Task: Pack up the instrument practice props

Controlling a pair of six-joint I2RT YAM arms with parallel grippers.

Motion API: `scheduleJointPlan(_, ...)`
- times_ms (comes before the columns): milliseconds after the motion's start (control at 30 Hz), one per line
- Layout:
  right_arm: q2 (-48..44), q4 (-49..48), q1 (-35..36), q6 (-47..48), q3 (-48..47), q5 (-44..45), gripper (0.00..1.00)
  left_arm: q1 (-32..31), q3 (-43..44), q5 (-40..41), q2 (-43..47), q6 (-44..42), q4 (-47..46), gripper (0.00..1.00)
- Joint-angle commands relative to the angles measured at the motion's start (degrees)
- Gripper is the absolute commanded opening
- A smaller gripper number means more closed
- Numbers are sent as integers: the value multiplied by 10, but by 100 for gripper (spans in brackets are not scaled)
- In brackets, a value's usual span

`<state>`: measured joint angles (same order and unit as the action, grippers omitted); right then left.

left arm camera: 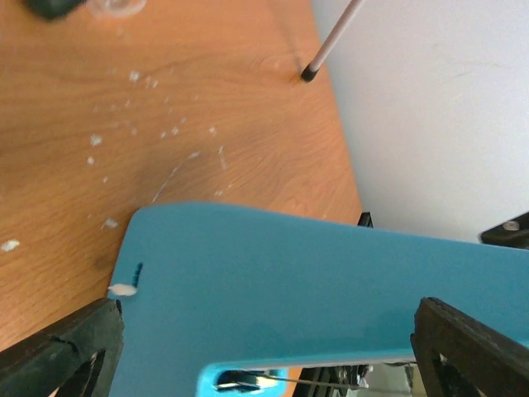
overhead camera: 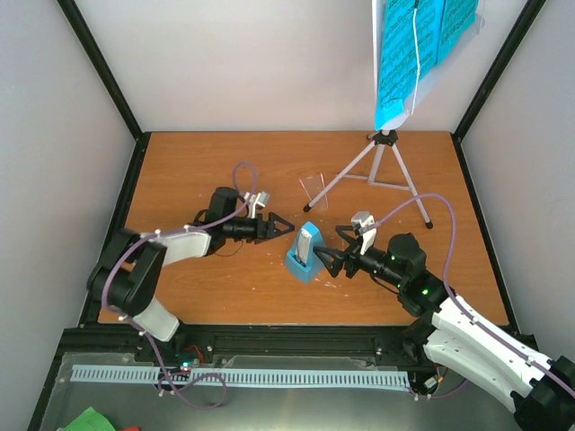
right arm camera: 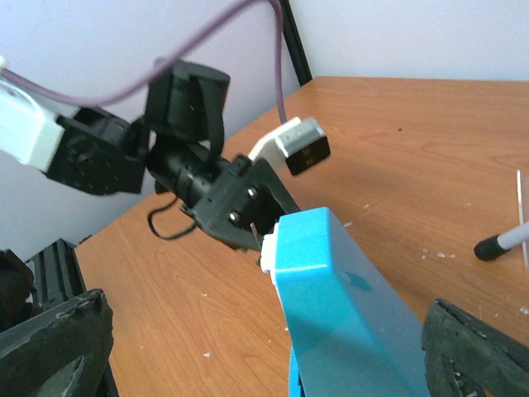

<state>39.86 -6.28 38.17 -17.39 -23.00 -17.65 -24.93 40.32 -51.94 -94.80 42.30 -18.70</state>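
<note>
The light-blue metronome [overhead camera: 305, 254] stands upright mid-table, its white face toward the left arm. My left gripper [overhead camera: 283, 224] is open just left of its top. In the left wrist view its blue side [left arm camera: 331, 281] fills the space ahead of the left gripper [left arm camera: 264, 364], and the fingers [left arm camera: 66, 347] stand wide apart. My right gripper [overhead camera: 329, 259] is open at the metronome's right side. In the right wrist view the metronome [right arm camera: 347, 306] sits between the spread jaws of the right gripper [right arm camera: 264, 356]. The grey tripod music stand [overhead camera: 384, 160] stands at the back right, carrying bright-blue sheet-music pages [overhead camera: 409, 49].
A small clear plastic piece [overhead camera: 314, 187] lies near the stand's left leg. One tripod foot [left arm camera: 310, 73] shows in the left wrist view, and a tripod foot [right arm camera: 494, 246] also shows in the right wrist view. White walls and black frame posts enclose the wooden table [overhead camera: 207, 162].
</note>
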Motion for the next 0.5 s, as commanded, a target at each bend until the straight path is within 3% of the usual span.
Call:
scheduleJointPlan(0,-14,-42,0,71,10,-24,100,1,28,78,100,-53,99,97)
scheduleJointPlan(167,0,-68,1,118,7,-42,100,16,107,149,203,-111,253,100)
scheduleJointPlan(333,42,-73,1,149,-10,-45,100,83,204,187,284,-178,361,99)
scheduleJointPlan(467,80,-94,6,158,-17,-46,100,99,231,314,334,-260,387,100)
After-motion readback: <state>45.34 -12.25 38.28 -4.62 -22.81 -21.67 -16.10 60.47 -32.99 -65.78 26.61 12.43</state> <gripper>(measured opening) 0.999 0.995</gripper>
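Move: The blue metronome stands upright between the hands. From the left hand its middle is about 5 cm back, 4 cm to the right and 2 cm lower; from the right hand, roughly 4 cm ahead, 7 cm to the left and 13 cm below. Beyond the metronome, the music stand's nearest foot is some 10 cm ahead of the left hand and 5 cm to its right, 11 cm down. The clear plastic panel is about 15 cm ahead of that hand, 6 cm right, equally low. Quickly upward, by some 22 cm, the left hand pulls away from the metronome, also drifting 9 cm left, its wrist rolling and swinging round counter-clockwise while its fingers stay wide open. The right hand hovers open beside and above the metronome's top: it rises slightly, sinks back and eases a little left, rolling about 15 degrees. ##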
